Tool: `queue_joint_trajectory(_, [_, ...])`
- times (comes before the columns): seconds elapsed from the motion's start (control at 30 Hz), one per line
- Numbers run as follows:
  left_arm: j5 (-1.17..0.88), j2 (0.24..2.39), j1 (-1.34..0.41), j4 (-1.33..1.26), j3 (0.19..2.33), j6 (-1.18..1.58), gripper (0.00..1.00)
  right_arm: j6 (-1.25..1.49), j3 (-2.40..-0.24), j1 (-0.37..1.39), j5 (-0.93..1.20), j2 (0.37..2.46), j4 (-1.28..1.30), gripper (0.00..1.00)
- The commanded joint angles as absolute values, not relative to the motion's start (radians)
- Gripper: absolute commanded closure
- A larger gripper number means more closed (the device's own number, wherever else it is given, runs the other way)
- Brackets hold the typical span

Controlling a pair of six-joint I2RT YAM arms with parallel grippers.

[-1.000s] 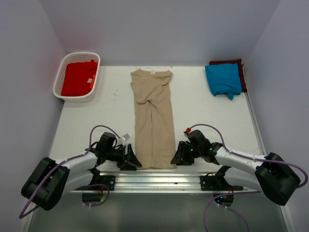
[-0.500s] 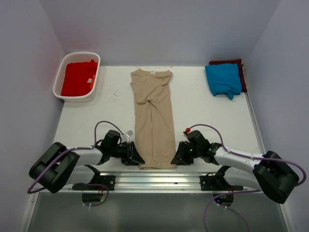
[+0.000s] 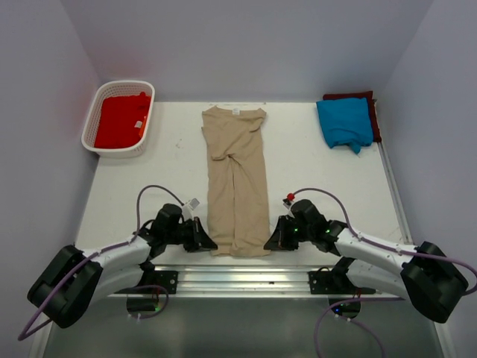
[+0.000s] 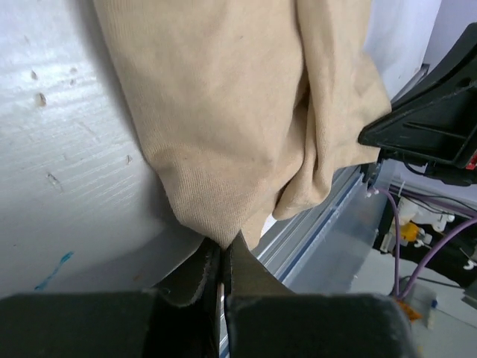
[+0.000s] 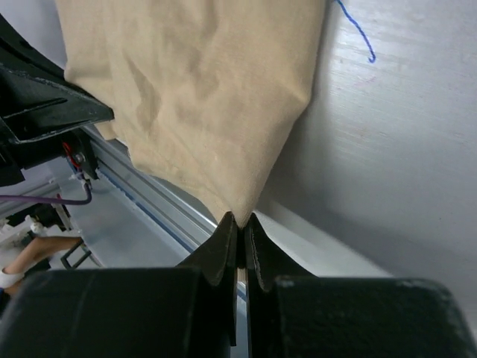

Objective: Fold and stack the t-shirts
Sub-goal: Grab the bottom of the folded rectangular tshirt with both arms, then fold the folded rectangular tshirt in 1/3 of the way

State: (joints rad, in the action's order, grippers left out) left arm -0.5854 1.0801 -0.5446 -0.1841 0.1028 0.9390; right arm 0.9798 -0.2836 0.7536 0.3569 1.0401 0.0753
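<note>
The tan t-shirt (image 3: 237,179) lies as a long narrow strip down the middle of the table, collar at the far end. My left gripper (image 3: 206,243) is shut on its near left corner (image 4: 223,235). My right gripper (image 3: 271,242) is shut on its near right corner (image 5: 237,212). Both corners are lifted slightly off the table. A bright blue t-shirt (image 3: 344,123) lies folded at the far right on top of a dark maroon one (image 3: 370,98). A red t-shirt (image 3: 121,119) lies in the white basket (image 3: 97,101).
The metal rail (image 3: 246,274) runs along the table's near edge just behind the held hem. Grey walls close in the table on the left, far and right sides.
Both grippers have pulled the shirt's near hem a little away from the table edge; the hem now sits slightly farther up the table and is bunched between them.
</note>
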Motion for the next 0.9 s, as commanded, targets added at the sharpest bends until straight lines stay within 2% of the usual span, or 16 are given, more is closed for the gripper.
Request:
queue_joint_trajectory(0.0, [-0.483, 1.006, -0.546, -0.158, 0.153, 0.875, 1.00, 0.924, -0.365, 0.758, 0.324, 1.031, 0.089, 1.00])
queue_joint_trajectory(0.13, [-0.430, 1.009, -0.546, -0.146, 0.241, 0.818, 1.00, 0.888, -0.434, 0.759, 0.285, 1.066, 0.097, 1.00])
queue_joint_trajectory(0.43, [-0.382, 1.175, -0.525, -0.109, 0.463, 0.700, 1.00, 0.764, -0.652, 0.742, 0.177, 1.210, 0.132, 1.00])
queue_joint_trajectory(0.7, [-0.391, 1.235, -0.347, -0.067, 0.532, 0.604, 1.00, 0.673, -0.767, 0.608, 0.199, 1.334, 0.117, 1.00])
queue_joint_trajectory(0.87, [-0.425, 1.363, -0.304, -0.127, 0.607, 0.581, 1.00, 0.631, -0.839, 0.545, 0.216, 1.443, 0.097, 1.00])
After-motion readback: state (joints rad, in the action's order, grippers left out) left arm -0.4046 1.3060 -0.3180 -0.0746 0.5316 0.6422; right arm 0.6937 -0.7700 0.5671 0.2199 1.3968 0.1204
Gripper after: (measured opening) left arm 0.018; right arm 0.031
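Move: I already have the t-shirt's bottom hem pinched, one corner in each hand, about 2 cm over the table, my hands some 15 cm apart. The middle of the shirt, where the hem is heading, lies about 21 cm ahead of my left hand and 6 cm to its right, or 21 cm ahead and 8 cm left of my right. From my left hand, the puckered crease is roughly 31 cm ahead and 5 cm right; the collar about 49 cm ahead and 6 cm right. Keeping both hem corners pinched in my shut fingers, I carry the hem forward with my two hands together, about 16 cm over the shirt towards its middle. I rise almost 7 cm on the way, then begin to sink near the end, while both wrists tilt some 20 degrees so the fingertips swing out forward. ##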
